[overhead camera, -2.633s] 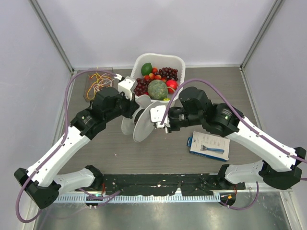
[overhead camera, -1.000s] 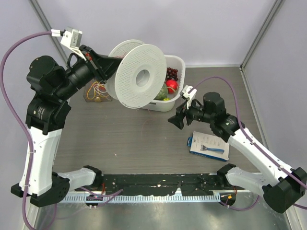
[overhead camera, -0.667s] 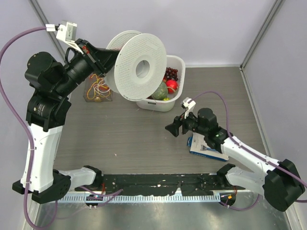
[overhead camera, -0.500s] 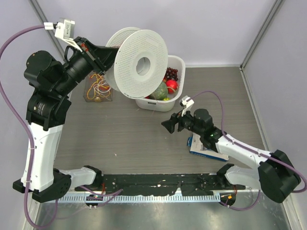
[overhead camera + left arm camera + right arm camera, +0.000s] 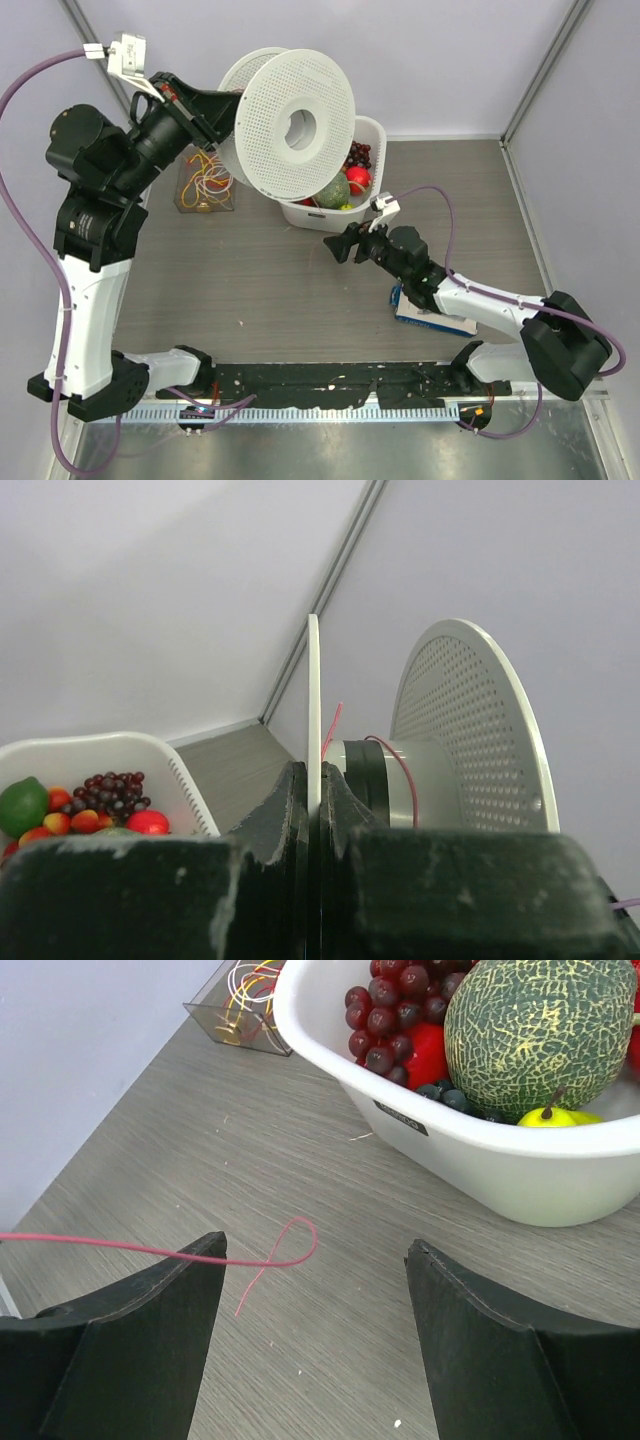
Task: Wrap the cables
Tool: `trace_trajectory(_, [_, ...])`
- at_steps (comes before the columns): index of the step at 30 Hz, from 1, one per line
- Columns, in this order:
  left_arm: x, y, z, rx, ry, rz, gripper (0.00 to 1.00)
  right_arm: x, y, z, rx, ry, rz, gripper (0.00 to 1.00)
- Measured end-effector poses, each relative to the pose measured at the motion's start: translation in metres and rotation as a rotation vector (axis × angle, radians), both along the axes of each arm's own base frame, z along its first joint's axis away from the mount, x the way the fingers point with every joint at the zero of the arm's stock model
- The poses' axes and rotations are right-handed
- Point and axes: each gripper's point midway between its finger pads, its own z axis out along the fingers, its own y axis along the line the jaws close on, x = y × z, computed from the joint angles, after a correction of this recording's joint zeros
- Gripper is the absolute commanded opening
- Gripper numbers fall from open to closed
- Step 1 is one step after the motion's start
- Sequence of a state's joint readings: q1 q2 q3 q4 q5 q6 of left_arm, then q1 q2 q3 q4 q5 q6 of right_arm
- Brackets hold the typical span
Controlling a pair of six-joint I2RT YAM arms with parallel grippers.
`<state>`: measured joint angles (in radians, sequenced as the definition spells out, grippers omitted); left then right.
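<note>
My left gripper (image 5: 313, 772), raised high at the back left (image 5: 230, 118), is shut on the thin edge of one flange of a white perforated spool (image 5: 297, 122). A red wire (image 5: 408, 785) lies round the spool's hub (image 5: 440, 780). More cables (image 5: 205, 178), red, orange, yellow and pale, sit tangled in a clear box (image 5: 240, 1005). My right gripper (image 5: 335, 246) hangs low over the table, open (image 5: 315, 1260). A thin red wire (image 5: 298, 1243) hangs in the air by its left finger (image 5: 150, 1330), trailing from the spool.
A white basket (image 5: 370, 135) of fruit, with a melon (image 5: 540, 1030) and grapes (image 5: 385, 1010), stands at the back centre under the spool. A blue and white pack (image 5: 435, 308) lies on the table under my right arm.
The right arm has stretched out low and moved left across the table, its gripper opening from shut. The left arm has lifted the spool from in front of the basket and moved it towards the back.
</note>
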<state>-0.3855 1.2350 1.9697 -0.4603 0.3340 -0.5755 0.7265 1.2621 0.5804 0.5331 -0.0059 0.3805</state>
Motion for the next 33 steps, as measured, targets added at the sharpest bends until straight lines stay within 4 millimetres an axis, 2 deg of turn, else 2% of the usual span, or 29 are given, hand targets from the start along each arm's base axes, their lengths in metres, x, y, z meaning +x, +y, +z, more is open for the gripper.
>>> trace_trajectory(9, [-0.015,0.005,0.029,-0.094,-0.032,-0.016,0.0,0.012,-0.003,0.001,0.02,-0.002,-0.07,0.77])
trace_trajectory(15, [-0.016,0.006,0.037,-0.145,-0.024,-0.017,0.0,0.022,0.003,0.012,0.052,-0.014,-0.09,0.77])
trace_trajectory(21, [-0.018,0.007,0.045,-0.187,-0.024,-0.025,0.0,0.029,0.01,0.025,0.083,-0.038,-0.088,0.62])
trace_trajectory(30, [-0.028,0.012,0.068,-0.243,-0.063,-0.032,0.0,0.036,0.017,0.011,0.081,-0.002,-0.09,0.57])
trace_trajectory(32, [-0.028,0.013,0.069,-0.249,-0.064,-0.031,0.0,0.038,0.021,0.011,0.082,0.0,-0.084,0.5])
trace_trajectory(33, [-0.028,0.014,0.069,-0.253,-0.062,-0.029,0.0,0.039,0.023,0.013,0.085,-0.003,-0.08,0.4])
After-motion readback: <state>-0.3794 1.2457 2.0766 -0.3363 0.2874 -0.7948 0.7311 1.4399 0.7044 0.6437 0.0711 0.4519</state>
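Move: The right hand, open and empty, has the loose red cable's looped end just beyond its fingertips: about 2 cm ahead, 3 cm to the left, level. The fruit basket's middle is some 18 cm ahead, 2 cm left and 9 cm below, while the spool hangs 11 cm left, no farther out, about 43 cm above. From the left hand, already on the spool's rim, the cable's end is roughly 18 cm right, 5 cm ahead and 40 cm below. Still pinching the spool by its flange rim, the left hand lifts it about 7 cm and draws back some 3 cm, rolling its left side down around 15 degrees. Meanwhile the right hand eases some 4 cm forward and 2 cm left towards the red cable, its fingers partly closing around the strand in the later half without shutting; finger contact can't be made out. ##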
